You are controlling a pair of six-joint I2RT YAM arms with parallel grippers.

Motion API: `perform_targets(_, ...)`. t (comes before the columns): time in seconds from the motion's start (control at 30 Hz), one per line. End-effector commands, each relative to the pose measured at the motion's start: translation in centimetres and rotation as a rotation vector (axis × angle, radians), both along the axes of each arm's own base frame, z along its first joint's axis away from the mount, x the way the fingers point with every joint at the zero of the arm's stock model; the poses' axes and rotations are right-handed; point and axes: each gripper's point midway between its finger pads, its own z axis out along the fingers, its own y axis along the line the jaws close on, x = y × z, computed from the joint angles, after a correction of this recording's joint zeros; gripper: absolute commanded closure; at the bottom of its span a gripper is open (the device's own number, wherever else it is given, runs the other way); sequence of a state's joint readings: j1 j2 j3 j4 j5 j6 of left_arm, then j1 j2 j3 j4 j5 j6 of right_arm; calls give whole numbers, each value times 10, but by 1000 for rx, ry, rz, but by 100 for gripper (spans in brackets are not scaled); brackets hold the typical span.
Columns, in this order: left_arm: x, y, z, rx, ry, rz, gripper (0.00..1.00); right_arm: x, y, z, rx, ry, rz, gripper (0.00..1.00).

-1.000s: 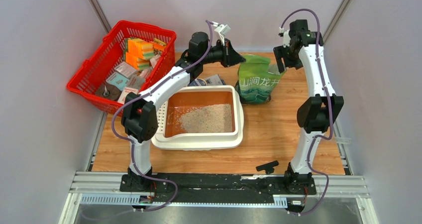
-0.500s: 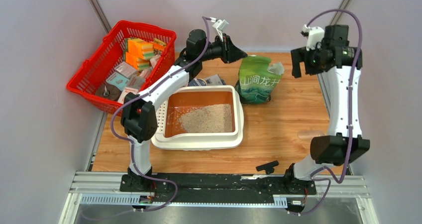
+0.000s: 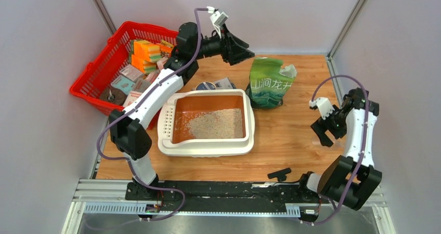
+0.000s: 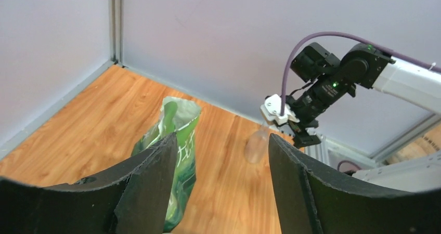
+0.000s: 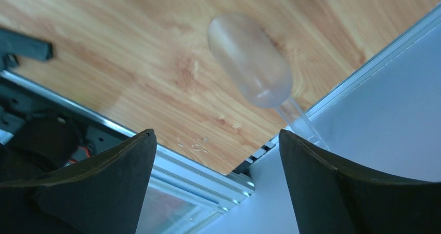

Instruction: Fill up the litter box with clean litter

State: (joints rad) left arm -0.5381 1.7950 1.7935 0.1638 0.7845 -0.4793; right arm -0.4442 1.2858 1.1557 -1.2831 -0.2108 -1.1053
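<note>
The cream litter box (image 3: 205,150) lies in the middle of the table, and a patch of pale clean litter (image 3: 216,124) covers part of its orange floor. Behind it, to the right, stands the green bag (image 3: 269,83) with its top open. My left gripper (image 3: 248,53) hangs open above and left of the bag (image 4: 179,117), and its jaws (image 4: 222,140) hold nothing. At the table's right edge my right gripper (image 3: 323,132) is low and open, empty (image 5: 216,135). Just beyond its fingertips a clear scoop (image 5: 249,60) lies on the wood.
A red plastic basket (image 3: 125,67) full of boxes stands at the back left. Small packets (image 3: 216,84) lie behind the litter box. A black part (image 3: 280,173) rests near the front rail. The metal rail and wall run close by the right gripper.
My left gripper has opened and drawn back up and left from the bag. The right arm has swung from beside the bag down to the right edge of the table.
</note>
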Motion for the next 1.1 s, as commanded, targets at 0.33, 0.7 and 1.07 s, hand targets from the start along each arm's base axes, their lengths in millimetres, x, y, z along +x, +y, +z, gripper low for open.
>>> perform_targets(0.33,-51,40,-22,238,-127,-76,28,-2,-96,-49,-211,58,331,14)
perform_targets(0.7,-50,48,-41,318,-141,-52,29,3,-126,-96,-231,112,402,19)
perform_targets(1.07,-57,55,-41,341,-146,-46,30,-6,-115,-124,-254,84,423,58)
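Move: The clear scoop's handle lies about 12 cm to the right hand's right, roughly 1 cm nearer the base and some 13 cm below. The cup joins it on its left, 4 cm to the hand's right and about 1 cm farther out; the black tool lies 12 cm back and 16 cm left, and the green litter bag stands some 21 cm ahead and 22 cm left. From the left hand, the scoop's handle is about 43 cm right, 18 cm back and 42 cm lower. The right hand, pointing down, slides about 11 cm right past the clear cup while sinking, then drops nearly straight onto the scoop's handle, some 12 cm lower in all, turning roughly 20 degrees counter-clockwise and closing its wide-open fingers about halfway around the handle, though a firm touch can't be made out. Meanwhile the empty left hand, staying open, sinks about 7 cm while easing back and left, and its fingers tip downward. ##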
